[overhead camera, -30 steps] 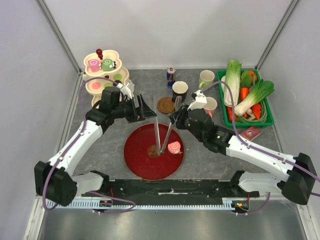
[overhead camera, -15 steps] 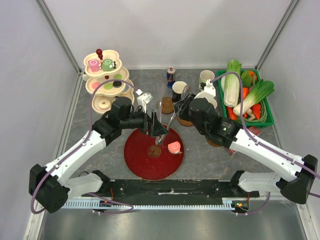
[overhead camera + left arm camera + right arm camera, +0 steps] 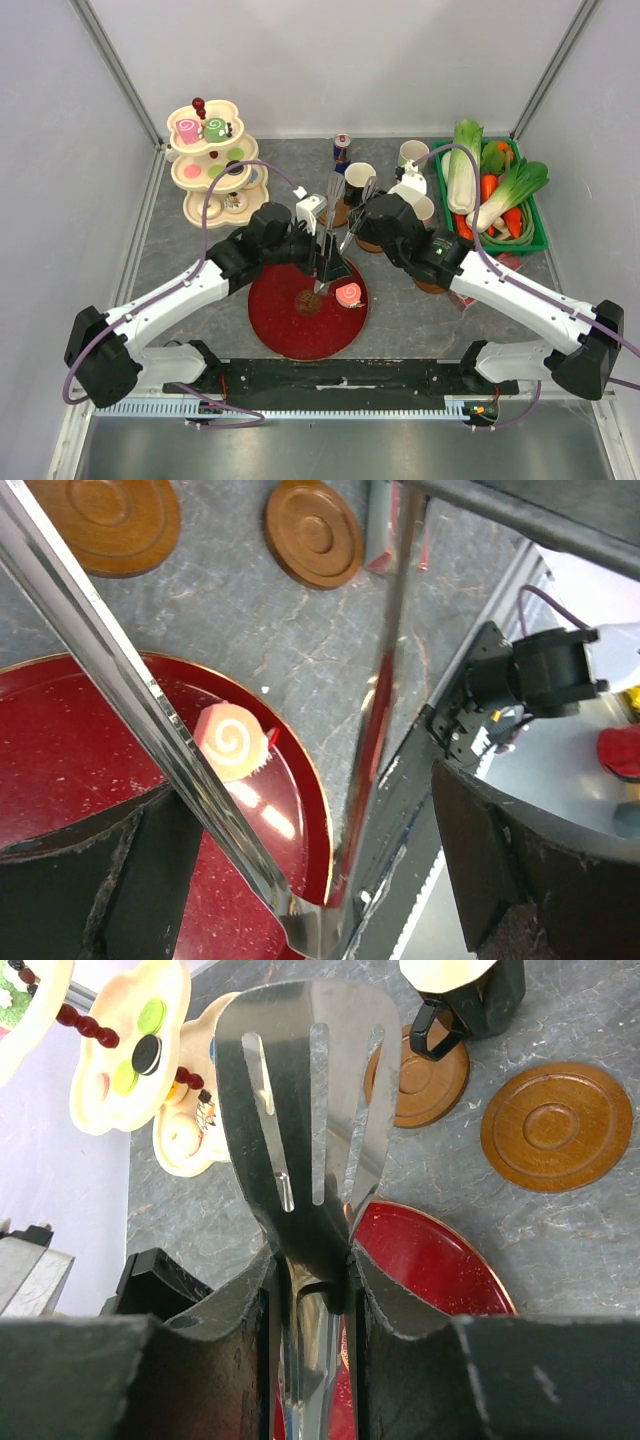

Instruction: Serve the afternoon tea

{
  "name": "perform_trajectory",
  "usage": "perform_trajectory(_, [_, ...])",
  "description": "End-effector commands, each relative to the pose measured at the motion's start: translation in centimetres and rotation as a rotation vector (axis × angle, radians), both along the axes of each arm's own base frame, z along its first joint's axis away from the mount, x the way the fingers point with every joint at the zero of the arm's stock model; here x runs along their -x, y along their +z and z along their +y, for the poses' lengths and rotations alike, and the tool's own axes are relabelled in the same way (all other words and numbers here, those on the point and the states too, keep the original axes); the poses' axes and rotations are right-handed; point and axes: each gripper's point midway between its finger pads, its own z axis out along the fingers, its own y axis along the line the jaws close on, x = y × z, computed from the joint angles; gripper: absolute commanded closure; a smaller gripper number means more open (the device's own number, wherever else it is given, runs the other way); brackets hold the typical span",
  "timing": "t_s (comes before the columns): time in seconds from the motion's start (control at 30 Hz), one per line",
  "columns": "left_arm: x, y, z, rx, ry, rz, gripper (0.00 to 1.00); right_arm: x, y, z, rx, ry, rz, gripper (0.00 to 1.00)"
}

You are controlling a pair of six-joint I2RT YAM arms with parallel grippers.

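Observation:
A pink swirl roll (image 3: pixel 348 294) (image 3: pixel 232 742) and a brown pastry (image 3: pixel 306 302) lie on the red plate (image 3: pixel 290 335). Metal tongs (image 3: pixel 328 230) (image 3: pixel 310 1080) stand over the plate, joined end down. My right gripper (image 3: pixel 358 228) (image 3: pixel 310 1260) is shut on one of their two arms, and the slotted head sticks out beyond its fingers. My left gripper (image 3: pixel 328 266) (image 3: pixel 320 880) is open wide around the tongs' (image 3: pixel 130 680) joined end, its pads apart from the metal. The black mug (image 3: pixel 358 178), pale green mug (image 3: pixel 412 153) and pink mug (image 3: pixel 425 208) stand behind.
A cream tiered stand (image 3: pixel 212 165) at back left carries a pink roll (image 3: pixel 187 129), a green roll (image 3: pixel 214 128) and other pastries. Brown coasters (image 3: pixel 313 532) lie behind the plate. A drink can (image 3: pixel 342 148) and a green crate of vegetables (image 3: pixel 490 195) stand at the back right.
My left arm swung right, from beside the stand to over the plate, and its jaws opened wider around the tongs' joined end. The right arm shifted back and left, still holding the tongs.

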Motion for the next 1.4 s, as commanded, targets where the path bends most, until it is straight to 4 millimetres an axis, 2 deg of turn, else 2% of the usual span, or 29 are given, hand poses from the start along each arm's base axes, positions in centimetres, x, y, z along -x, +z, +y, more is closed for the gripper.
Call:
perform_trajectory(0.0, [-3.3, 2.0, -0.7, -0.012, 0.090, -0.166, 0.04, -0.2, 2.0, 0.2, -0.077, -0.030, -0.016, 0.91])
perform_trajectory(0.1, [-4.5, 1.8, -0.6, -0.036, 0.145, -0.182, 0.04, 0.0, 1.6, 0.2, -0.077, -0.019, -0.007, 0.91])
perform_trajectory(0.23, [-5.0, 2.3, -1.0, -0.018, 0.153, -0.203, 0.07, 0.4, 1.4, 0.3, -0.084, -0.002, 0.003, 0.91])
perform_trajectory(0.33, [-5.0, 2.6, -1.2, -0.005, 0.140, -0.214, 0.13, 0.5, 1.6, 0.2, -0.085, -0.001, -0.001, 0.90])
perform_trajectory(0.4, [-5.0, 2.5, -1.3, -0.003, 0.140, -0.215, 0.22, 0.5, 1.5, 0.2, -0.085, 0.000, 0.000, 0.89])
perform_trajectory(0.5, [-5.0, 2.6, -1.1, 0.000, 0.146, -0.219, 0.32, 0.5, 1.4, 0.2, -0.083, 0.001, 0.000, 0.83])
perform_trajectory(0.53, [-4.9, 2.7, -1.2, 0.002, 0.143, -0.220, 0.37, 0.5, 1.3, 0.1, -0.080, -0.001, 0.003, 0.80])
perform_trajectory(0.67, [-4.6, 2.5, -0.9, 0.003, 0.145, -0.213, 0.41, 0.6, 1.4, -0.1, -0.061, 0.006, -0.008, 0.61])
perform_trajectory(0.83, [-3.7, 1.1, 0.1, -0.022, 0.161, -0.153, 0.42, 0.6, 2.7, -1.3, -0.021, -0.005, -0.056, 0.25])
perform_trajectory(0.93, [-2.7, -0.2, 1.2, -0.056, 0.179, -0.103, 0.42, 0.5, 3.6, -2.9, 0.021, -0.036, -0.092, 0.14])
perform_trajectory(1.1, [-0.2, -1.6, 3.9, -0.126, 0.221, 0.011, 0.42, 1.1, 4.9, -6.5, 0.076, -0.111, -0.165, 0.10])
perform_trajectory(1.27, [4.3, -3.7, 7.7, -0.255, 0.213, 0.151, 0.42, 2.2, 5.1, -10.7, 0.145, -0.190, -0.225, 0.08])
perform_trajectory(1.37, [7.4, -5.2, 9.0, -0.290, 0.159, 0.245, 0.37, 3.1, 4.3, -13.0, 0.181, -0.219, -0.245, 0.08])
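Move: The tongs, pinched near their heads by the right hand, have their middle about 6 cm ahead of the open left hand, 2 cm to its right and almost at its height. The same middle is some 4 cm back and 4 cm left of the right hand, slightly lower. From the left hand, the pink swirl cake lies about 5 cm right, 1 cm back and 15 cm below; the middle coaster is roughly 15 cm ahead, 11 cm right, 17 cm below. The left fingers close part way onto the tongs' two arms, nearer the hinge end, after a forward reach of about 3.5 cm, while the right hand keeps its hold almost still. The right fingers then open wide, release the head end and pull away to the right and up, some 10 cm. The left hand carries the tongs left and back, sinking a little over the plate. ##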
